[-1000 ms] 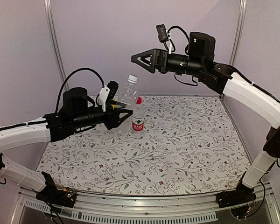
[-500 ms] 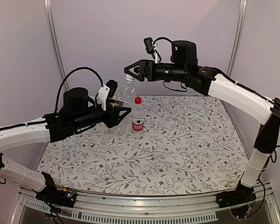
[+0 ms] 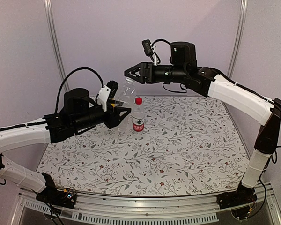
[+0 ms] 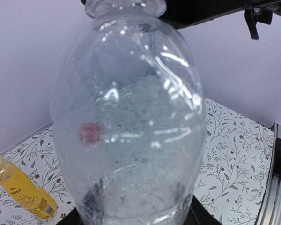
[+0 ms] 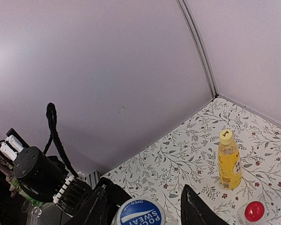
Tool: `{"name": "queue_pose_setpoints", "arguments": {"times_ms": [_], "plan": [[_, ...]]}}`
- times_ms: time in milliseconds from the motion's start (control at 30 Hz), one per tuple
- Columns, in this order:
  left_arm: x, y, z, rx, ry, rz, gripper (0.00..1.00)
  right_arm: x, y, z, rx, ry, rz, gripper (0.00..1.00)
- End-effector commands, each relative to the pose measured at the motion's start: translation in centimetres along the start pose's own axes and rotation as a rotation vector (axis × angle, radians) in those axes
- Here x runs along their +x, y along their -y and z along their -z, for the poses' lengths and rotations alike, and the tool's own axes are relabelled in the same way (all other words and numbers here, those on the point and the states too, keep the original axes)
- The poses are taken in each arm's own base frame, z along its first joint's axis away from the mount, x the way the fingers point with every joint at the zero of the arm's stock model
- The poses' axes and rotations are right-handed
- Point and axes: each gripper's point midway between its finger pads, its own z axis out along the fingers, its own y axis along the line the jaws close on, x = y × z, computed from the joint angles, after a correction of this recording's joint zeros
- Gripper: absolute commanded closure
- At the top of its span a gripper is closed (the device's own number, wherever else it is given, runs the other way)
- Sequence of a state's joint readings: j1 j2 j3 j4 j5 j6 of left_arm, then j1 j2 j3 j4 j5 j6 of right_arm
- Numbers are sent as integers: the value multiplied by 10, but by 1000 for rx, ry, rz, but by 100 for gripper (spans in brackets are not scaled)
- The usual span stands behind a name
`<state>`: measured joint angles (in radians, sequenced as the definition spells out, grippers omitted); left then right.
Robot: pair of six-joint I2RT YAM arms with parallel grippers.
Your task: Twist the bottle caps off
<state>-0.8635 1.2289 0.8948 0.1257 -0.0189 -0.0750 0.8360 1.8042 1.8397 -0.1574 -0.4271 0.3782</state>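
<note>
My left gripper (image 3: 124, 108) is shut on the middle of the clear unlabelled bottle (image 3: 127, 95), holding it tilted above the table. That bottle (image 4: 131, 117) fills the left wrist view. My right gripper (image 3: 128, 75) is at the bottle's top. The blue-white cap (image 5: 140, 213) sits between its two fingers (image 5: 194, 211), and a gap shows on each side, so it is open. The red-label bottle (image 3: 138, 118) stands upright on the table with its red cap (image 3: 138, 100) on. The yellow bottle (image 5: 229, 164) stands upright with its yellow cap (image 5: 226, 136) on.
A floral cloth (image 3: 178, 150) covers the table. Pale walls with metal posts (image 3: 54, 42) close in the back and sides. The left arm's black motor and cable (image 5: 37, 176) are just beyond the held bottle. The yellow bottle (image 4: 21, 187) stands near the back wall.
My right arm has swung left and down to the top of the held bottle, and its jaws have narrowed round the cap. The left arm and its bottle have stayed put.
</note>
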Motion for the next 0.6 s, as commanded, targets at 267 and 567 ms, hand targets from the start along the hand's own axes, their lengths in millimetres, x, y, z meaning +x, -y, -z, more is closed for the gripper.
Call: {"name": "queue_pose_setpoints", "arguments": {"times_ms": [267, 567], "plan": [[-15, 5, 5, -3, 31, -19, 51, 0, -13, -6, -55, -3, 15, 64], [-18, 7, 8, 13, 40, -23, 51, 6, -13, -7, -63, -20, 23, 72]]}}
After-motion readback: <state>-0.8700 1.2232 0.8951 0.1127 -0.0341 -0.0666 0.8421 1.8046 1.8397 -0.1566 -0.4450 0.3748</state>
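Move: The blue cap of the clear bottle sits right between the right hand's open fingers, perhaps 1 cm below the hand point. From there the red-capped bottle stands about 17 cm ahead, 3 cm to the right and 30 cm lower; the orange bottle is some 18 cm ahead, 10 cm left and also about 30 cm down. From the left hand, which already grips the clear bottle's body, the cap is about 12 cm up, 3 cm ahead and 3 cm to the right. The right fingers close in on the blue cap from either side and end up pinching it, their gap shrinking from about half open to less than a third, while that hand eases barely half a centimetre back and then stays, without turning noticeably. The left hand stays in place and keeps its hold on the bottle's body, steadying it under the cap. ##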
